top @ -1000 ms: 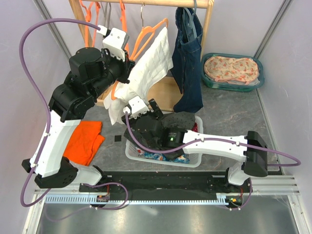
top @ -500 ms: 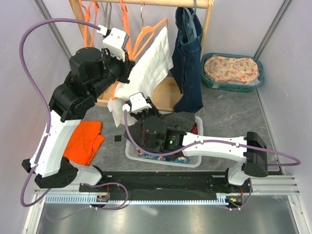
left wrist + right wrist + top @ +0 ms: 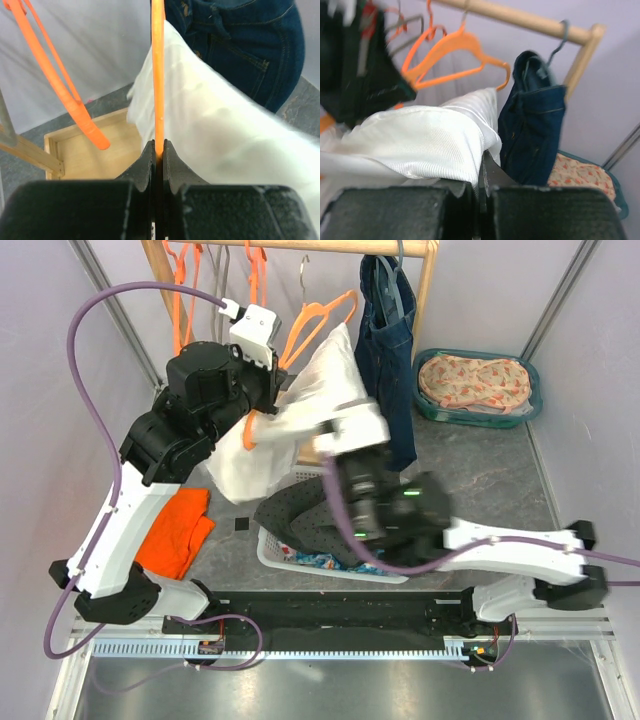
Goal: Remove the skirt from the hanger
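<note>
A white skirt (image 3: 300, 410) hangs from an orange hanger (image 3: 322, 316) below the wooden rail (image 3: 340, 246). My left gripper (image 3: 266, 398) is shut on the hanger's orange arm (image 3: 158, 75), which runs straight up from between the fingertips (image 3: 157, 147). The skirt (image 3: 215, 115) billows to the right of it. My right gripper (image 3: 335, 440), motion-blurred in the top view, is shut on a fold of the skirt's hem (image 3: 420, 140). The cloth is pinched at its fingertips (image 3: 481, 160) and stretched taut away from the hanger (image 3: 455, 45).
A dark denim garment (image 3: 385, 360) hangs on the rail just right of the skirt. More orange hangers (image 3: 185, 280) hang at the left. A white laundry basket (image 3: 300, 560) sits below, orange cloth (image 3: 175, 530) at the left, a teal bin (image 3: 478, 385) at the right, a wooden box (image 3: 85, 150) under the rack.
My right gripper went from open to shut on the skirt's hem and swung up and to the right, pulling the cloth. The left arm shifted slightly right with the hanger.
</note>
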`<move>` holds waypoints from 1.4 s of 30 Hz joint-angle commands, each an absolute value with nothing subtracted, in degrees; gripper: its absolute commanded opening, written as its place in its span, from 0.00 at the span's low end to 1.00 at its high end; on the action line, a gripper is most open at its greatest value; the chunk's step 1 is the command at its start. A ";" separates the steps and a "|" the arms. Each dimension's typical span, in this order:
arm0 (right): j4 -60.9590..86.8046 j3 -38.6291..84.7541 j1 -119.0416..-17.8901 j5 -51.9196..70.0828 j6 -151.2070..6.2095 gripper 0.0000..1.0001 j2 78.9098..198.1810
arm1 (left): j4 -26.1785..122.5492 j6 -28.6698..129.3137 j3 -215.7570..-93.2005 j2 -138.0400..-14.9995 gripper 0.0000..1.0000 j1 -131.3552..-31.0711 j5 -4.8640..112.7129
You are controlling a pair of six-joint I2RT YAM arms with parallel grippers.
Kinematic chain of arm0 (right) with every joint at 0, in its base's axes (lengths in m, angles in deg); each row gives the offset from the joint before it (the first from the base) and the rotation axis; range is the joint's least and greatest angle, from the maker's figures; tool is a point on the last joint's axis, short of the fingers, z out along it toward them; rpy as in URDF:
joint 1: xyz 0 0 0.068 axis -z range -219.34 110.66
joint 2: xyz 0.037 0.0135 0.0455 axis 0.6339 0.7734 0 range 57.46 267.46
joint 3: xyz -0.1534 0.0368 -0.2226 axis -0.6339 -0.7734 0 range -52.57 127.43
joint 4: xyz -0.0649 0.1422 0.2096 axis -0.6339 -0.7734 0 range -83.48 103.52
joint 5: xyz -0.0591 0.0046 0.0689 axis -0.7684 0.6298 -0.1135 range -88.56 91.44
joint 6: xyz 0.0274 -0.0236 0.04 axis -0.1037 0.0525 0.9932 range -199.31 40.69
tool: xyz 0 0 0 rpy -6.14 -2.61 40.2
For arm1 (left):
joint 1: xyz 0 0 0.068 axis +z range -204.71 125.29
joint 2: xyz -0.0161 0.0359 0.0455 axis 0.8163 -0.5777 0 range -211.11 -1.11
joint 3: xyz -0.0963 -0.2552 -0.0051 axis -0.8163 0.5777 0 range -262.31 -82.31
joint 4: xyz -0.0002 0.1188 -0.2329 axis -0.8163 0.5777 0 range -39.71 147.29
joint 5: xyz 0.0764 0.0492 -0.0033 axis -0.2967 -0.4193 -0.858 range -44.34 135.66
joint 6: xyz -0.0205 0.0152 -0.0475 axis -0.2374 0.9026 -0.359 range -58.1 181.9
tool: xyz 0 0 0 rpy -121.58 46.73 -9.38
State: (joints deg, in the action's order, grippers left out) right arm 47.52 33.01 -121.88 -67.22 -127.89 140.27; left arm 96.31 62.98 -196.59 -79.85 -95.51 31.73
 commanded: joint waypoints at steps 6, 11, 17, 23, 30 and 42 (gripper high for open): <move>57.04 35.67 -124.68 -67.21 -125.57 0.00 118.03 | 88.17 66.56 -197.36 -80.83 0.02 -95.14 23.69; 44.47 37.51 -124.68 -65.09 -113.95 0.00 114.42 | 87.91 67.09 -197.88 -81.18 0.02 -95.14 22.55; 37.61 40.15 -124.77 -63.43 -109.11 0.00 114.50 | 87.38 68.67 -197.45 -81.80 0.02 -95.14 20.27; 30.84 41.21 -124.77 -62.98 -105.33 0.00 118.10 | 86.50 70.16 -197.10 -81.54 0.02 -95.14 19.38; 24.78 44.19 -124.68 -62.28 -102.78 0.00 125.57 | 82.46 72.27 -197.71 -83.38 0.02 -95.06 19.30; 36.17 38.69 -124.68 -71.85 -113.76 0.00 131.21 | 78.31 72.37 -205.35 -92.08 0.02 -87.77 29.11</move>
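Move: The right hand already pinches the white skirt. The basket that takes the clothes is about 45 cm below it, some 3 cm nearer the base and 2 cm to its left. From the same hand, the held orange hanger's middle is roughly 7 cm ahead, 6 cm left and 5 cm up, and the denim garment about 14 cm ahead and 9 cm right. The left hand, gripping that hanger, has the rail about 19 cm ahead, 2 cm right and 15 cm up, with an empty orange hanger some 15 cm ahead, 4 cm left and 8 cm up. Still pinching the white skirt, the right hand yanks it fast to the right and up, about 20 cm across and 12 up, rolling some 40 degrees left side up, then swings back left about 17 cm, sinking 7 and unrolling. The left fingers keep hold of the hanger; that hand rises 2 cm, eases left, then goes forward towards the rail, 7 cm in all, tipping up and turning counter-clockwise about 10 degrees. ##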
